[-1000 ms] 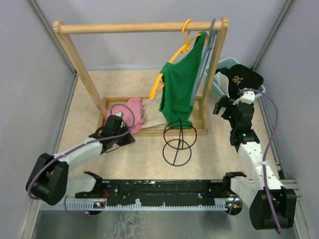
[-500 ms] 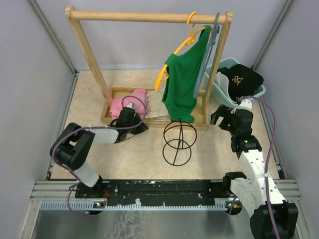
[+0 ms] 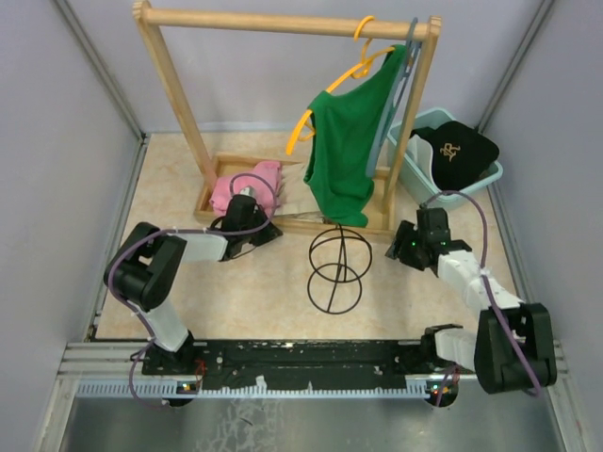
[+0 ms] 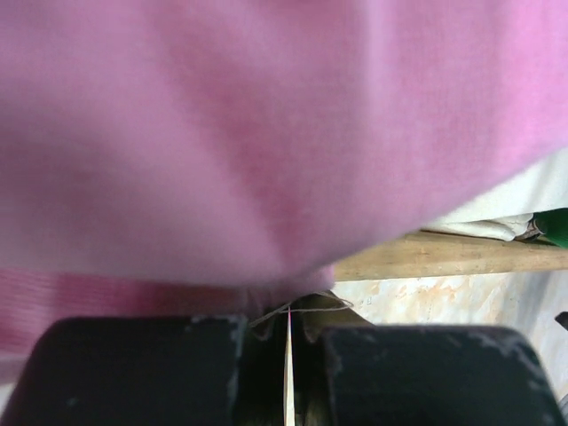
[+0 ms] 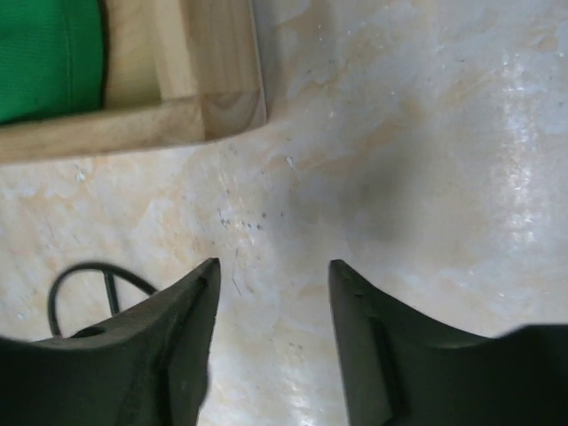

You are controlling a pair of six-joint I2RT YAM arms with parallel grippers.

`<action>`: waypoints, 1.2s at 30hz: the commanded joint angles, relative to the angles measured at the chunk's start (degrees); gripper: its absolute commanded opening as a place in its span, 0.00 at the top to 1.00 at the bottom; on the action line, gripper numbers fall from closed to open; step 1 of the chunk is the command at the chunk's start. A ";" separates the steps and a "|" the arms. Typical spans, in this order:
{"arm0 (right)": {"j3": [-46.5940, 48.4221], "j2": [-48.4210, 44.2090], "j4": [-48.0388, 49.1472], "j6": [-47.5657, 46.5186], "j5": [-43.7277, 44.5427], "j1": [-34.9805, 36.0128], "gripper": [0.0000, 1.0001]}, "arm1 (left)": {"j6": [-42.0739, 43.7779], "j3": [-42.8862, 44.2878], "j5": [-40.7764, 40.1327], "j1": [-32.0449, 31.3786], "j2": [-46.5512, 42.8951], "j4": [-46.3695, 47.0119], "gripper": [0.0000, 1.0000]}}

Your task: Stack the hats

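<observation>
A black hat with a gold emblem [image 3: 460, 146] lies in the teal bin [image 3: 490, 179] at the back right, with a white hat's edge [image 3: 422, 162] showing beside it. My right gripper [image 3: 407, 247] [image 5: 274, 264] hangs low over the bare floor, left of and nearer than the bin. It is open with nothing between its fingers. My left gripper [image 3: 251, 215] [image 4: 288, 312] is shut and pressed up under the pink cloth [image 3: 247, 184] [image 4: 266, 133], which fills its view. A loose thread lies across the tips. No other hat shows.
A wooden clothes rack [image 3: 283, 21] stands across the middle, its base frame [image 3: 292, 226] [image 5: 133, 124] on the floor. A green shirt [image 3: 344, 141] hangs on an orange hanger [image 3: 363, 56]. A black wire stand [image 3: 337, 264] sits in front, between the arms. Grey walls close both sides.
The rack with the shirt and the pink cloth shifted back and right. My left arm folded in toward it. My right gripper came down and left from the bin, its jaws narrowing.
</observation>
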 commanded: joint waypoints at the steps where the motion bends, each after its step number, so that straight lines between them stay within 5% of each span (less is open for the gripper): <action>1: 4.87 6.41 6.26 2.86 -0.25 0.28 0.59 | -0.24 0.45 -2.94 3.37 0.84 2.99 1.00; 3: 5.91 8.95 7.68 2.92 0.97 0.33 0.68 | -0.17 -0.08 -2.83 4.54 0.18 2.99 1.00; 14: 12.86 19.54 9.53 2.78 10.35 -0.03 0.85 | -0.17 -0.27 -0.49 8.60 1.30 5.44 1.00; 27: 30.88 38.42 13.59 4.45 8.20 6.41 0.92 | -1.86 2.72 0.31 9.82 5.88 10.13 1.00; 36: 55.27 53.81 7.72 3.75 5.54 10.82 0.92 | -3.60 8.45 3.12 10.93 12.95 15.73 1.00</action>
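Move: The rack's wooden side board begins at a corner about 6 cm ahead of the right hand; its middle lies some 15 cm ahead and 2 cm left. From that hand, the bin of hats is roughly 28 cm ahead and 14 cm right, the wire stand 15 cm left and 7 cm back. The left hand's shut fingers are at the front rail, its middle 2 cm ahead and 6 cm right, with the pink cloth 13 cm ahead and 7 cm left. The right hand shuts its fingers almost fully while reaching forward about 20 cm, sinking some 2 cm, first easing slightly right past the rack's front corner, then swinging some 7 cm left to press the fingers against the outside of the side board. The left hand, still shut, shifts about 5 cm left along the front rail, then drives forward some 5 cm against it. ##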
